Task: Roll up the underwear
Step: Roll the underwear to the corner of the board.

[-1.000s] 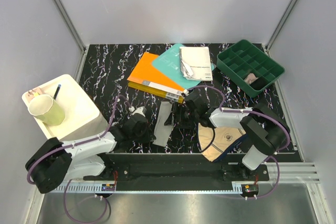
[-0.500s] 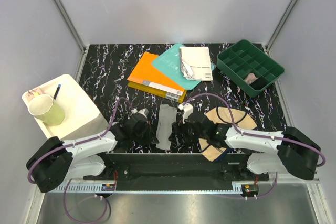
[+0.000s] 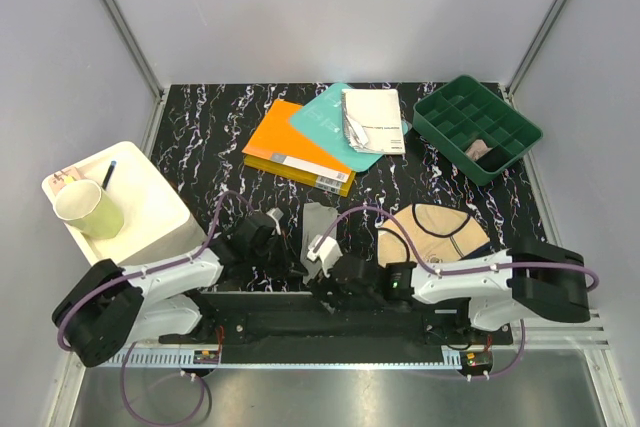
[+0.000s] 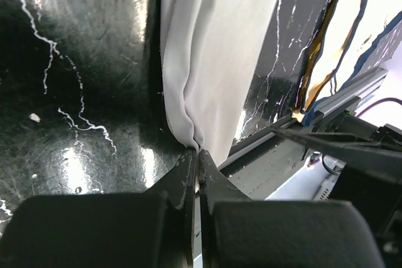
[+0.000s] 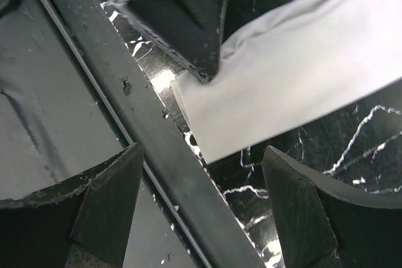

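The grey underwear [image 3: 316,227] lies folded into a narrow strip running away from the table's front edge. My left gripper [image 3: 297,267] is shut on its near corner. In the left wrist view the closed gripper [image 4: 198,150] pinches a crease of the grey fabric [image 4: 213,48]. My right gripper [image 3: 325,277] is open, low over the front edge just right of that end. In the right wrist view its fingers [image 5: 201,208] straddle the rail with nothing between them, and the grey strip [image 5: 289,86] lies just ahead. The beige underwear [image 3: 435,232] lies spread flat to the right.
Orange book [image 3: 295,152], teal book [image 3: 322,117] and a white notebook [image 3: 372,119] lie at the back centre. A green divided tray [image 3: 477,127] stands at the back right. A white tray [image 3: 140,207] with a cup [image 3: 88,210] sits left. The front rail [image 5: 125,123] runs under my right gripper.
The right arm has swung toward me, from over the strip's middle to its near end at the front edge, uncovering the beige underwear. The left gripper keeps its hold.
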### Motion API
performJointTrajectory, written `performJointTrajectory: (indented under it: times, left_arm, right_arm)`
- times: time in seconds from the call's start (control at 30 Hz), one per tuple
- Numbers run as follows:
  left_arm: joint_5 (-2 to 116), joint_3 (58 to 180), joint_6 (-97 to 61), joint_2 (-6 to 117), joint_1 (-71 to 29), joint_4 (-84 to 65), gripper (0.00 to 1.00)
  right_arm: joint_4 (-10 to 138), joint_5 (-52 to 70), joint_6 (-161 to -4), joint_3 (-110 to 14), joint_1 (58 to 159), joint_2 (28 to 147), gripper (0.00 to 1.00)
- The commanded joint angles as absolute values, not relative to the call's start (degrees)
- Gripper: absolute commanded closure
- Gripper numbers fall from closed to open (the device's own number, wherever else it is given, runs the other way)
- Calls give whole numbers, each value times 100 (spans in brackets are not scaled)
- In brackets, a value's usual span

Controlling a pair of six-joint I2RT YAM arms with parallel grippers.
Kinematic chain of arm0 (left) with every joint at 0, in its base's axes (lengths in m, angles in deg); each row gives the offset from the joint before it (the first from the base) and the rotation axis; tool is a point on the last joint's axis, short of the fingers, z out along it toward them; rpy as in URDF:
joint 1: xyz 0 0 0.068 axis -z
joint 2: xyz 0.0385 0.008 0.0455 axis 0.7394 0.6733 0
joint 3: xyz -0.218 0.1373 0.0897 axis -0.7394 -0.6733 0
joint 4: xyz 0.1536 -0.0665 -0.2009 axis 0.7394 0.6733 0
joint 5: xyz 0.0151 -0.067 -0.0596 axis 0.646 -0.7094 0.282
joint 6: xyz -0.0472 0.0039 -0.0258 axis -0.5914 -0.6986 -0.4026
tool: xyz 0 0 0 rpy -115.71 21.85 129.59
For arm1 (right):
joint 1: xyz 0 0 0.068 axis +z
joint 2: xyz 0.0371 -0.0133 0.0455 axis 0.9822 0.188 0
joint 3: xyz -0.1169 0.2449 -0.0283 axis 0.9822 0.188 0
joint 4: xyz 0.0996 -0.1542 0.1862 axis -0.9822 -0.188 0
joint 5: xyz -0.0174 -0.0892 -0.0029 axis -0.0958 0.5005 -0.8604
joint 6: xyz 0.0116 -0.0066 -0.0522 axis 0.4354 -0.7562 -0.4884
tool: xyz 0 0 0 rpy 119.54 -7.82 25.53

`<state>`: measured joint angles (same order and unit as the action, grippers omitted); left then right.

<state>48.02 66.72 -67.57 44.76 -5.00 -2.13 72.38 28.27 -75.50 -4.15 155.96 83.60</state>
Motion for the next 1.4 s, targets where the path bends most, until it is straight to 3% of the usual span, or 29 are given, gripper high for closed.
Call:
performJointTrajectory:
  times: [0.0, 0.67, 0.77, 0.87, 0.9, 1.03, 1.37]
  left_arm:
    - [4365, 6541, -6854, 4614, -602, -541, 100]
    - [4040, 6497, -6626, 4957, -813, -647, 100]
    - [4014, 6532, -6582, 4949, -813, -585, 100]
    - [3996, 6540, -6547, 4940, -830, -567, 100]
    - [3987, 6541, -6546, 4948, -839, -567, 100]
    - [3935, 6532, -6529, 4940, -848, -550, 100]
    - [3935, 6488, -6450, 4914, -848, -497, 100]
  right_arm:
    - [7676, 3600, -8040, -757, 15896, 8656, 16]
    - [7228, 4796, -8568, -1461, 16635, 10177, 23]
    - [7166, 4945, -8577, -1513, 16670, 10317, 29]
    - [7140, 5103, -8594, -1557, 16705, 10423, 41]
    - [7140, 5148, -8603, -1566, 16714, 10467, 49]
    - [7105, 5280, -8612, -1593, 16740, 10520, 63]
    - [7139, 4981, -8682, -1566, 16767, 10476, 82]
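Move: The left gripper already pinches the left corner of the underwear's near end. The middle of that end is about 2 cm to its right and 1 cm lower, and the board's front edge some 3 cm back and 3 cm below. From the open right gripper the near end lies about 2 cm left, level fore and aft, some 4 cm down. The tan towel sits roughly 22 cm to the right gripper's right and 6 cm farther out. Bring the open right gripper left and down, first slightly back and then forward again, about 5 cm in all, onto the underwear's near end. Steepen its fingers by some 25 degrees and close them on the fabric beside the left fingertips. Keep the left gripper shut on its corner, easing it down and slightly back towards the board's front edge. ##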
